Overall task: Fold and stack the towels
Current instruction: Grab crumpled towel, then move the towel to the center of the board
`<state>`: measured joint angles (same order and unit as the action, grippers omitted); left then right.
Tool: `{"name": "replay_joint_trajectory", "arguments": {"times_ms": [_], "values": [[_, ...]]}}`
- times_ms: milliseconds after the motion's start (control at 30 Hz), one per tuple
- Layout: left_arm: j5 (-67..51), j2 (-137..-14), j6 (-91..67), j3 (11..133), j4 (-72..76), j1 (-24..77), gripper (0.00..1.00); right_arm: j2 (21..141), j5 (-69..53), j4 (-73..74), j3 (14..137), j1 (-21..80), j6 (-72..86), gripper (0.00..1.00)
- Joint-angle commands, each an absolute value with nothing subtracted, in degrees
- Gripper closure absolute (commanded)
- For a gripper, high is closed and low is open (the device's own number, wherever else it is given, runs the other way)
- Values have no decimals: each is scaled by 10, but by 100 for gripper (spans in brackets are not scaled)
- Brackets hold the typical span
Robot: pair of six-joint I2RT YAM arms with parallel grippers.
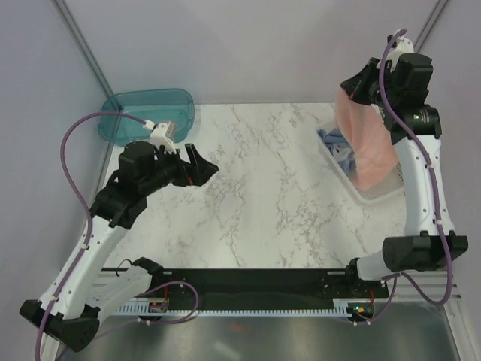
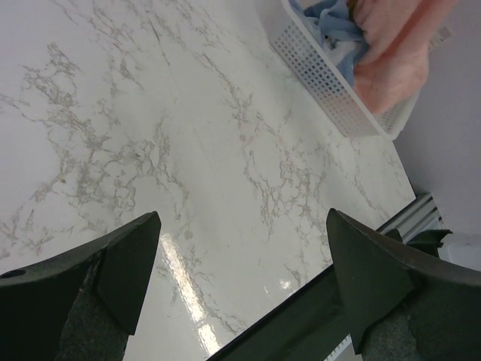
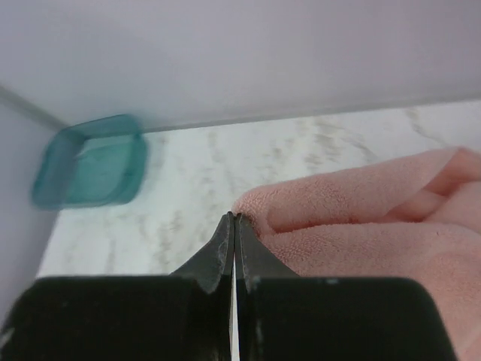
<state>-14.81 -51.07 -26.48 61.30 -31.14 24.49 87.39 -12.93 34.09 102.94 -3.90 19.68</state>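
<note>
A salmon-pink towel (image 1: pixel 368 143) hangs in the air over the white perforated basket (image 1: pixel 376 197) at the table's right edge, its lower end reaching into the basket. My right gripper (image 1: pixel 347 89) is raised high above the basket. In the right wrist view its jaws (image 3: pixel 235 218) are pressed together at the pink towel's (image 3: pixel 361 226) edge. A light blue towel (image 1: pixel 334 143) lies crumpled in the basket's far end, also in the left wrist view (image 2: pixel 331 22). My left gripper (image 1: pixel 207 167) hovers wide open over the left half of the table, with nothing between its fingers (image 2: pixel 135 256).
A teal plastic bin (image 1: pixel 146 113) stands at the back left corner of the marble table (image 1: pixel 263 195). The basket (image 2: pixel 331 90) sits against the right edge. A black rail runs along the near edge by the arm bases.
</note>
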Motion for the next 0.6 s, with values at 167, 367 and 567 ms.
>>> {"name": "replay_joint_trajectory", "arguments": {"times_ms": [167,367,567], "values": [[-54,-513,-270,672,-355,219,0,751,-318,245,926,161,294,100],[-19,-509,-308,639,-364,206,0,722,-274,146,647,305,338,100],[18,-519,-319,612,-361,205,1,777,-247,90,549,404,326,67]]}}
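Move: The right hand holds the pink towel high over the white bin, the cloth hanging down into the bin. The bare table it is taken to lies about 22 cm back, 27 cm left and 26 cm below. The bin's middle is some 4 cm back, 5 cm right and 26 cm down; the blue towel about 6 cm back, 6 cm left and 27 cm down. From the left hand, that bare spot is roughly 18 cm right, 1 cm back and 18 cm below. Sweeping fast to the left and back, the right hand swings the pinched pink towel out of the white bin, rising about 7 cm at first, then plunging some 30 cm towards the bare table, while turning counter-clockwise and finally tipping down; at the very end its fingers start to part. The open, empty left hand drifts about 5 cm left, turning slightly counter-clockwise. ##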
